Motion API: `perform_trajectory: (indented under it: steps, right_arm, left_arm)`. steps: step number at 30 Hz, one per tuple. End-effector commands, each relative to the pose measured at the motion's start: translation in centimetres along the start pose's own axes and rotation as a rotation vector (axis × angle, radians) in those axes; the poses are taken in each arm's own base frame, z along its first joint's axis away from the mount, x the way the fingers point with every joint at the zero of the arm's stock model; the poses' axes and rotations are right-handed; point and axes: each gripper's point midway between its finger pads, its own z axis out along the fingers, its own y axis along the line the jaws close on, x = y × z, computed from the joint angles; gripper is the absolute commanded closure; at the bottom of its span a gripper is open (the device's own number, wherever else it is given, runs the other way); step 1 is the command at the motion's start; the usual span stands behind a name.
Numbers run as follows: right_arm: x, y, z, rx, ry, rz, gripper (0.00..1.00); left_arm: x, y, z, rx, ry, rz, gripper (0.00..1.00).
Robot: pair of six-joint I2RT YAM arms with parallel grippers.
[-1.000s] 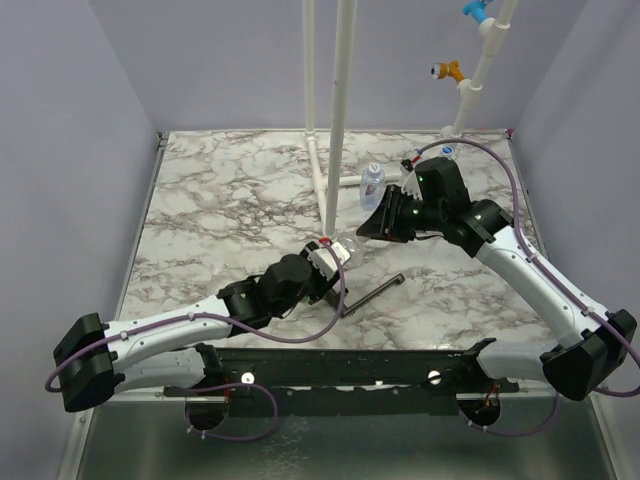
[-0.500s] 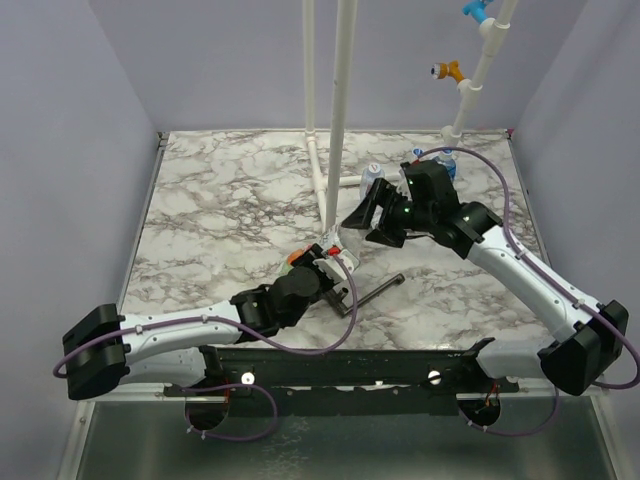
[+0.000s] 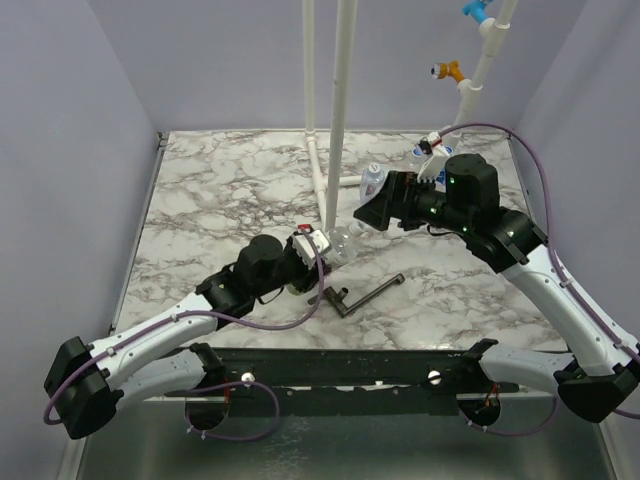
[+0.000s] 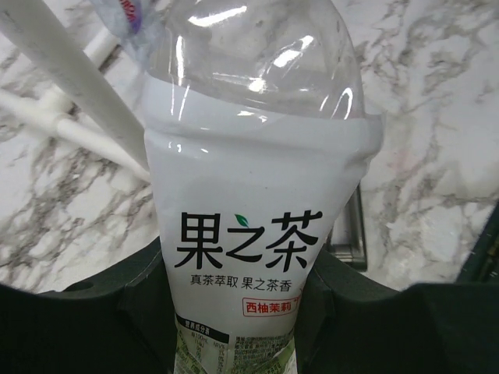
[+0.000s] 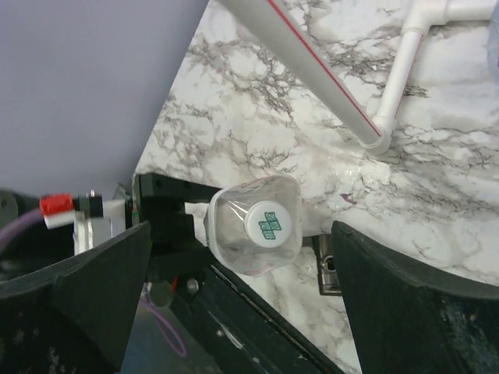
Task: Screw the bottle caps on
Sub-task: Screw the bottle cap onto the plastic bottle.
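My left gripper (image 3: 318, 248) is shut on a clear bottle (image 3: 340, 240) with a white label, held tilted above the table's middle. In the left wrist view the black jaws press both sides of the bottle (image 4: 257, 179) on its label. A white cap (image 5: 269, 220) with green print sits on the neck of that bottle (image 5: 234, 241) in the right wrist view. My right gripper (image 3: 383, 207) faces the cap from a short way back, its fingers (image 5: 405, 304) spread wide with nothing between them.
Two white pipes (image 3: 340, 100) rise from the table behind the held bottle. A black T-shaped tool (image 3: 365, 293) lies near the front. A blue-labelled bottle (image 3: 372, 181) stands behind the right gripper, and another bottle (image 3: 428, 152) sits at the back right.
The right gripper has opened wide and drawn back to the right, away from the cap. The left gripper has turned a little, still holding the bottle.
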Motion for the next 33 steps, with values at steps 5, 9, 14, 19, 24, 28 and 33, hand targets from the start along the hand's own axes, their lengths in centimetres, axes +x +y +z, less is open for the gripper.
perform_trajectory:
  steps: [5, 9, 14, 19, 24, 28, 33]
  right_arm:
    - [3.7, 1.9, -0.9, -0.237, 0.156, -0.288, 0.07]
    - [5.0, 2.7, -1.0, -0.317, 0.215, -0.31, 0.18]
    - [6.0, 3.3, -1.3, -0.381, 0.267, -0.307, 0.29]
    - [6.9, 3.5, -1.5, -0.409, 0.314, -0.298, 0.33]
    - [7.2, 4.0, -2.2, -0.444, 0.333, -0.29, 0.35]
    - [7.2, 4.3, -2.4, -0.453, 0.332, -0.285, 0.47]
    - [7.2, 4.3, -2.4, -0.45, 0.337, -0.279, 0.52]
  left_arm:
    - [-2.6, -6.0, -4.6, 0.552, -0.085, -0.18, 1.0]
    - [-2.3, -7.1, -5.3, 0.635, -0.083, -0.225, 1.0]
    - [-2.7, -7.0, -5.6, 0.645, -0.117, -0.242, 1.0]
    - [-2.6, -6.9, -5.7, 0.651, -0.113, -0.253, 1.0]
    - [-2.7, -6.7, -5.6, 0.648, -0.117, -0.253, 1.0]
    - [-2.8, -6.5, -5.4, 0.647, -0.116, -0.254, 1.0]
    - [-2.8, -6.4, -5.1, 0.651, -0.107, -0.265, 1.0]
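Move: The cap on the held bottle lies some 6 cm below the right hand and about 4 cm to its left, level with it fore and aft. The metal tap lies on the table about 3 cm back, 7 cm left and 31 cm below; the white pole's foot is 14 cm ahead, 9 cm left and 33 cm below. From the left hand, still gripping the bottle's lower part, the cap is about 10 cm up, 7 cm right and 3 cm forward. The bottle, kept in the left hand's unchanged grip, is drawn back about 8 cm and raised slightly while that wrist swings clockwise some 30 degrees and tips. The right hand follows back about 7 cm, also a little left and down to the cap, turning counter-clockwise by a similar amount, its wide-open fingers narrowing to about half around the cap; a squeeze can't be seen. ##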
